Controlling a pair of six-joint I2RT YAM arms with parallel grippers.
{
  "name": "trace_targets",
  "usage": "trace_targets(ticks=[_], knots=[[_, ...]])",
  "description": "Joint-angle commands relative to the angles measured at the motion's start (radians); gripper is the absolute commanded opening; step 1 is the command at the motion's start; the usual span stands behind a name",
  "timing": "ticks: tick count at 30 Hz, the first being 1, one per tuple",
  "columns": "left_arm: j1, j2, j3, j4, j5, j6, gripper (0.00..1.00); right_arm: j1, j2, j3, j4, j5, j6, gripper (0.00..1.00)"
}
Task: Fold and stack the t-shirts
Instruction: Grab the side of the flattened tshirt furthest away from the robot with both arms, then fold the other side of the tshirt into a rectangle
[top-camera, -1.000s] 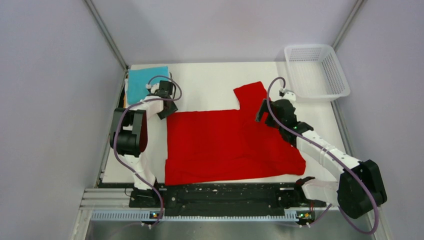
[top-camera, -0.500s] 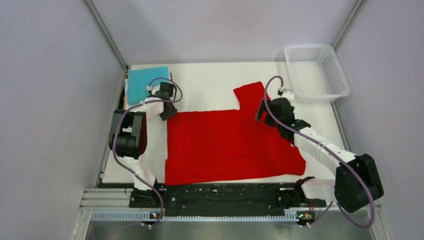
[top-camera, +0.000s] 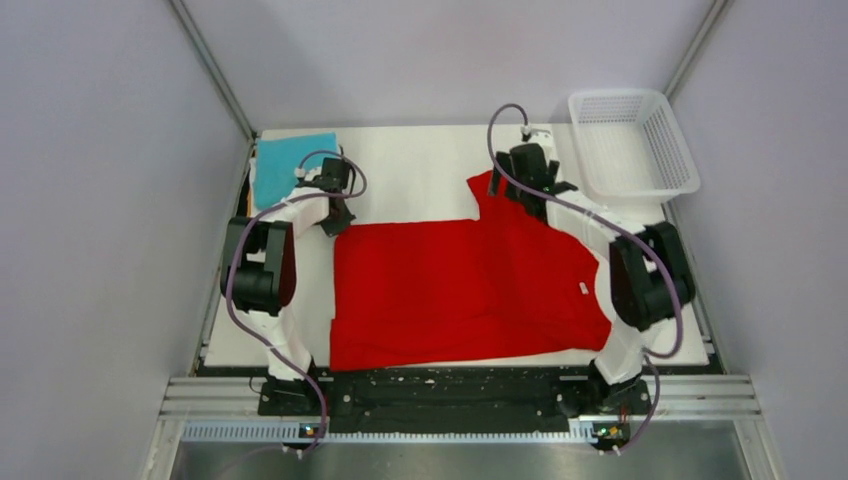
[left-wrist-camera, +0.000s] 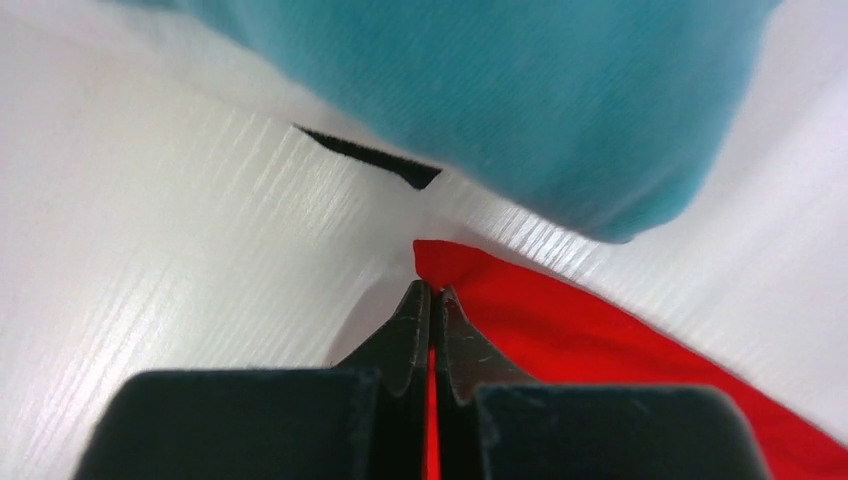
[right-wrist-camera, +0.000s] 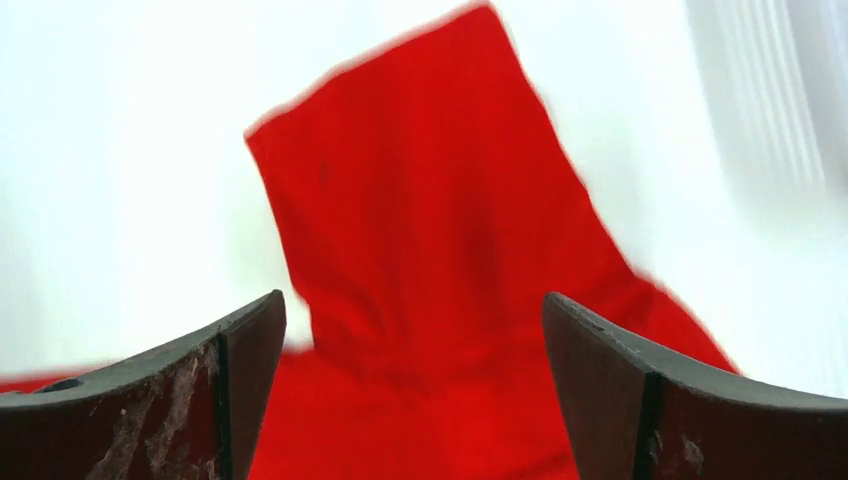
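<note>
A bright red t-shirt (top-camera: 460, 290) lies spread flat in the middle of the table, with one sleeve (top-camera: 497, 192) sticking out toward the far side. My left gripper (top-camera: 337, 222) is at its far left corner. In the left wrist view the gripper (left-wrist-camera: 432, 290) is shut on that red corner (left-wrist-camera: 455, 265), with cloth showing between the jaws. My right gripper (top-camera: 518, 180) hovers over the sleeve. It (right-wrist-camera: 412, 305) stands wide open, with the red sleeve (right-wrist-camera: 420, 200) below and apart from its fingers. A folded teal t-shirt (top-camera: 290, 165) lies at the far left.
A white mesh basket (top-camera: 630, 145) stands at the far right corner. The teal t-shirt (left-wrist-camera: 520, 90) lies just beyond the held corner, and a thin black edge (left-wrist-camera: 370, 160) shows under it. Grey walls close in on three sides.
My left gripper has closed onto the red shirt's far left corner. The right arm has swung from the shirt's right side to the far side, over the sleeve, staying open.
</note>
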Motion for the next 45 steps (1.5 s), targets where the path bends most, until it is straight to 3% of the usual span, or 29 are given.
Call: trace_targets(ticks=[1,13,16,24,28,37,40,45], knots=[[-0.001,0.012,0.078,-0.022,-0.045,0.014,0.0,-0.012,0.234,0.281,0.006,0.073,-0.107,0.96],[0.003,0.085,0.197,-0.071,-0.038,0.028,0.0,-0.043,0.756,0.948,-0.147,0.093,-0.191,0.84],[0.003,0.079,0.195,-0.08,-0.047,0.026,0.0,-0.045,0.827,1.019,-0.198,0.085,-0.188,0.82],[0.003,0.055,0.179,-0.085,-0.048,0.018,0.0,-0.045,0.728,0.777,-0.181,0.115,-0.134,0.73],[0.003,0.048,0.173,-0.086,-0.04,0.015,0.0,-0.047,0.686,0.688,-0.138,0.116,-0.099,0.61],[0.004,0.039,0.183,-0.085,-0.017,0.019,0.0,-0.047,0.666,0.671,-0.024,0.116,-0.054,0.0],[0.003,0.022,0.178,-0.086,-0.001,0.02,0.0,-0.048,0.596,0.627,0.019,0.107,-0.072,0.0],[-0.004,-0.047,0.119,-0.07,0.026,0.016,0.0,-0.045,0.35,0.336,0.17,0.089,-0.086,0.0]])
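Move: The far end of the t-shirt's sleeve, where I will pinch, is about 15 cm ahead of my open right hand, 2 cm left and 9 cm down. The notch where the sleeve meets the body is 6 cm ahead and 6 cm left of that hand; the white basket is some 25 cm ahead and 30 cm right. My left fingers already hold the far left corner, with the teal-topped stack 15 cm ahead and 10 cm left. I sweep my right hand forward some 18 cm and down about 8 over the sleeve, its left side dipping roughly 10 degrees. Low at the cloth I ease back 3 cm, shut my fingers to pinch the sleeve's end, and start drawing back a couple of centimetres more. My left hand keeps its pinch, tugging the corner about 3 cm forward and slightly up, then easing back a little. ##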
